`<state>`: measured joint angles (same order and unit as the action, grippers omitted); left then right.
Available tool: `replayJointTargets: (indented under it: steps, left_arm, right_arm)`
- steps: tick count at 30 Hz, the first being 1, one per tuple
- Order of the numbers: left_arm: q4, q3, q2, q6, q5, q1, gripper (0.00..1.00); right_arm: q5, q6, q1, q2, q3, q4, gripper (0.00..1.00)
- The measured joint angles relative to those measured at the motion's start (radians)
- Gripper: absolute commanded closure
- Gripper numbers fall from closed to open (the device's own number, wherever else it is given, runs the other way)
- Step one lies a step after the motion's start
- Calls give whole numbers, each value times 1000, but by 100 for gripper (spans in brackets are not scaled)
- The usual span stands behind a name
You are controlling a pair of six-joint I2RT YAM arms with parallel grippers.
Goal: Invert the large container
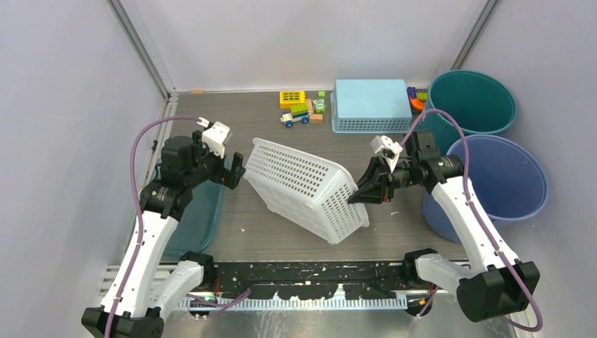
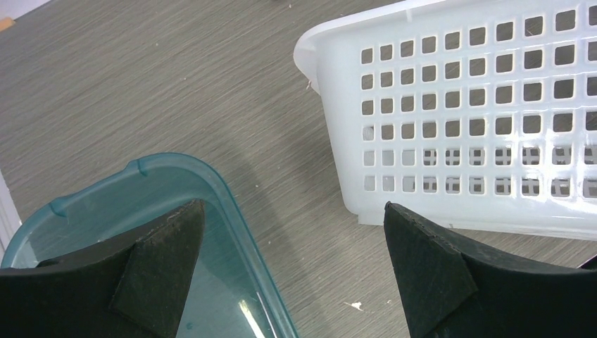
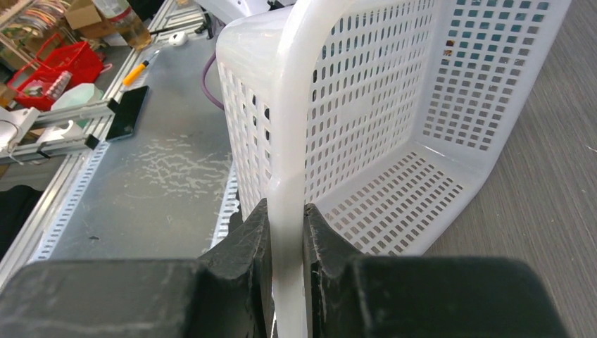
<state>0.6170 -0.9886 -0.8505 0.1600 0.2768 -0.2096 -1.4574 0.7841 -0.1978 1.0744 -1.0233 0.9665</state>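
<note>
The large container is a white perforated basket (image 1: 303, 186); it is tipped up on one long side in the middle of the table, with its opening facing the back. My right gripper (image 1: 357, 196) is shut on its rim at the right end. In the right wrist view the white rim (image 3: 285, 141) runs straight between the two black fingers (image 3: 246, 239), and the basket's inside (image 3: 394, 105) shows beyond. My left gripper (image 1: 238, 169) stands open just off the basket's left end, touching nothing. In the left wrist view the basket wall (image 2: 479, 113) lies ahead of the wide-apart jaws (image 2: 294, 208).
A teal tray (image 1: 204, 211) lies on the table under my left gripper, seen also as the teal tray (image 2: 105, 211) in the wrist view. At the back stand a light blue basket (image 1: 371, 104) and toy blocks (image 1: 299, 108). A teal bucket (image 1: 473, 98) and a blue bucket (image 1: 503, 176) stand at the right.
</note>
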Motion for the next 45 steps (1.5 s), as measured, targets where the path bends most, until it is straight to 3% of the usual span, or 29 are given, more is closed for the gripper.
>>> replayJointTargets:
  steps: [21, 45]
  left_arm:
    - [-25, 19, 4, -6, 14, 2, 0]
    - [-34, 26, -2, -23, 23, 9, 0]
  right_arm:
    - [-47, 21, 33, 168, -130, 163, 99]
    - [-89, 216, 136, 406, -243, 551, 98]
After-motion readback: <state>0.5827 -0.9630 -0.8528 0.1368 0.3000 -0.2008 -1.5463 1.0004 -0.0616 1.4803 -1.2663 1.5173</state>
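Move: The right hand already pinches the white container by the rim at its right end; the container's middle is about 12 cm to the left, 4 cm ahead and 8 cm below. The overturned light-blue container sits some 30 cm ahead and 6 cm right, the toy blocks about 30 cm ahead and 13 cm left, the purple bin about 33 cm right and 5 cm ahead. From the left hand, the white container's middle is roughly 16 cm right, 8 cm back and 7 cm lower. Forward by about 5 cm at nearly constant height, the right hand carries the gripped end of the white container towards the overturned light-blue one. Meanwhile it rolls about its leftward-pointing fingers by some 30 degrees, the top going forward, to turn the container over; the fingers keep their pinch on the rim. ##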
